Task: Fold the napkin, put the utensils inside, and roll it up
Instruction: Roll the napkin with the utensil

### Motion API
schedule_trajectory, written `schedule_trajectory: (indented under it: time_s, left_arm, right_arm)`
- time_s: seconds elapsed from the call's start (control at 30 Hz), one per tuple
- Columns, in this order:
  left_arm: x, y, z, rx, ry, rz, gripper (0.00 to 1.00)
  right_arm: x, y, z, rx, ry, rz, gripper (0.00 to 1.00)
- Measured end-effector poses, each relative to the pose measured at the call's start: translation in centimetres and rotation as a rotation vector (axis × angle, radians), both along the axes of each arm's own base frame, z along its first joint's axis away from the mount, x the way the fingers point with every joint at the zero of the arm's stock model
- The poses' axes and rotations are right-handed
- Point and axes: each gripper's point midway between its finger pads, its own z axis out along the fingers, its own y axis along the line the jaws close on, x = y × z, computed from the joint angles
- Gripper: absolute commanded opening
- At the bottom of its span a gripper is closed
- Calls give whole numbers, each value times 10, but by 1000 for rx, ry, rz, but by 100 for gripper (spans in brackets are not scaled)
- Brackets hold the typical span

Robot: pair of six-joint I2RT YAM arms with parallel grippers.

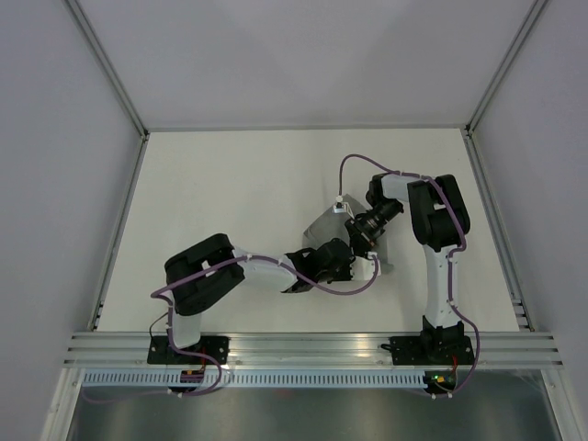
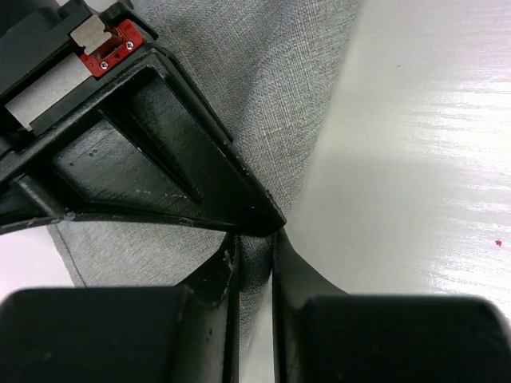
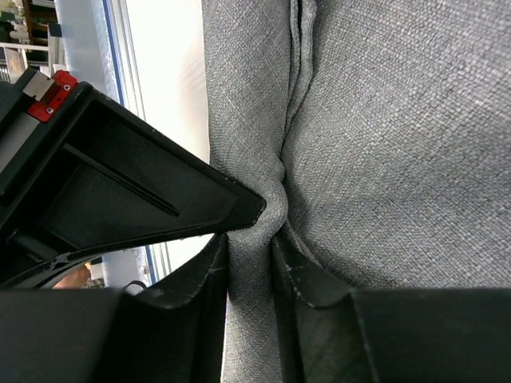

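The grey napkin (image 1: pixel 323 227) lies bunched at the table's middle, mostly covered by both grippers, which meet over it. My left gripper (image 1: pixel 335 260) comes in from the left. In the left wrist view it (image 2: pixel 255 251) is shut on a thin edge of the napkin (image 2: pixel 271 88), with the other gripper's black finger (image 2: pixel 144 152) just above. My right gripper (image 1: pixel 360 237) reaches down from the right. Its wrist view shows it (image 3: pixel 251 239) partly open around a raised fold of the napkin (image 3: pixel 383 144), beside the left gripper's finger (image 3: pixel 136 191). The utensils are out of view.
White tabletop (image 1: pixel 230 202) surrounds the napkin. Aluminium rails (image 1: pixel 312 347) run along the near edge and both sides, with white walls behind. A tiny red speck (image 2: pixel 498 242) sits on the table right of the napkin.
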Motion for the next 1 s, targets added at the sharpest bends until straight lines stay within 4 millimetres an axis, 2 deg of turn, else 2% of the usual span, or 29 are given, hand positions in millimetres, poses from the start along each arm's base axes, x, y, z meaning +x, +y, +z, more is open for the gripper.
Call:
schedule_trajectory:
  time_s: [0.03,0.13,0.23,0.37,0.5,0.8,0.9,1.0]
  left_arm:
    - [0,0,0,0,14,-5,2]
    - [0,-2,0,-14,55,-23,2]
    - [2,-4,1,-42,99,-34,2]
    - [4,-5,1,-70,148,-42,2]
    - [5,-5,1,-90,190,-48,2]
    - [12,-6,2,-138,355,-64,2]
    - [15,-6,2,-157,440,-70,2]
    - [17,-6,1,-175,540,-80,2]
  right_arm:
    - [0,0,1,-1,-1,-2,42]
    - [1,-3,6,-10,-6,-6,50]
    - [3,-8,11,-19,-37,-3,54]
    - [10,-14,14,-21,-85,-5,55]
    - [25,-26,22,-10,-146,-51,55]
    - [57,-61,55,25,-295,-198,55]
    - [63,-73,69,29,-382,-242,55]
    - [59,-83,77,17,-489,-283,57]
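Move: Both hands pinch the rolled edge of the napkin, the roll lying right between each pair of fingers, the right hand's grip about 3 cm to the right of the left's. From the right hand the roll's free right end is some 6 cm to the right and 4 cm back. The unrolled napkin's middle lies about 5 cm ahead of the right hand, 3 cm to its left and a centimetre lower. Opening its fingers, the right hand lets go of the roll and backs off up, to the right and forward, roughly 8 cm up and as far right, its fingers swinging to point more straight left and more steeply down. The left hand keeps its pinch and turns the roll forward about 30 degrees, creeping some 2 cm forward towards the unrolled cloth. ##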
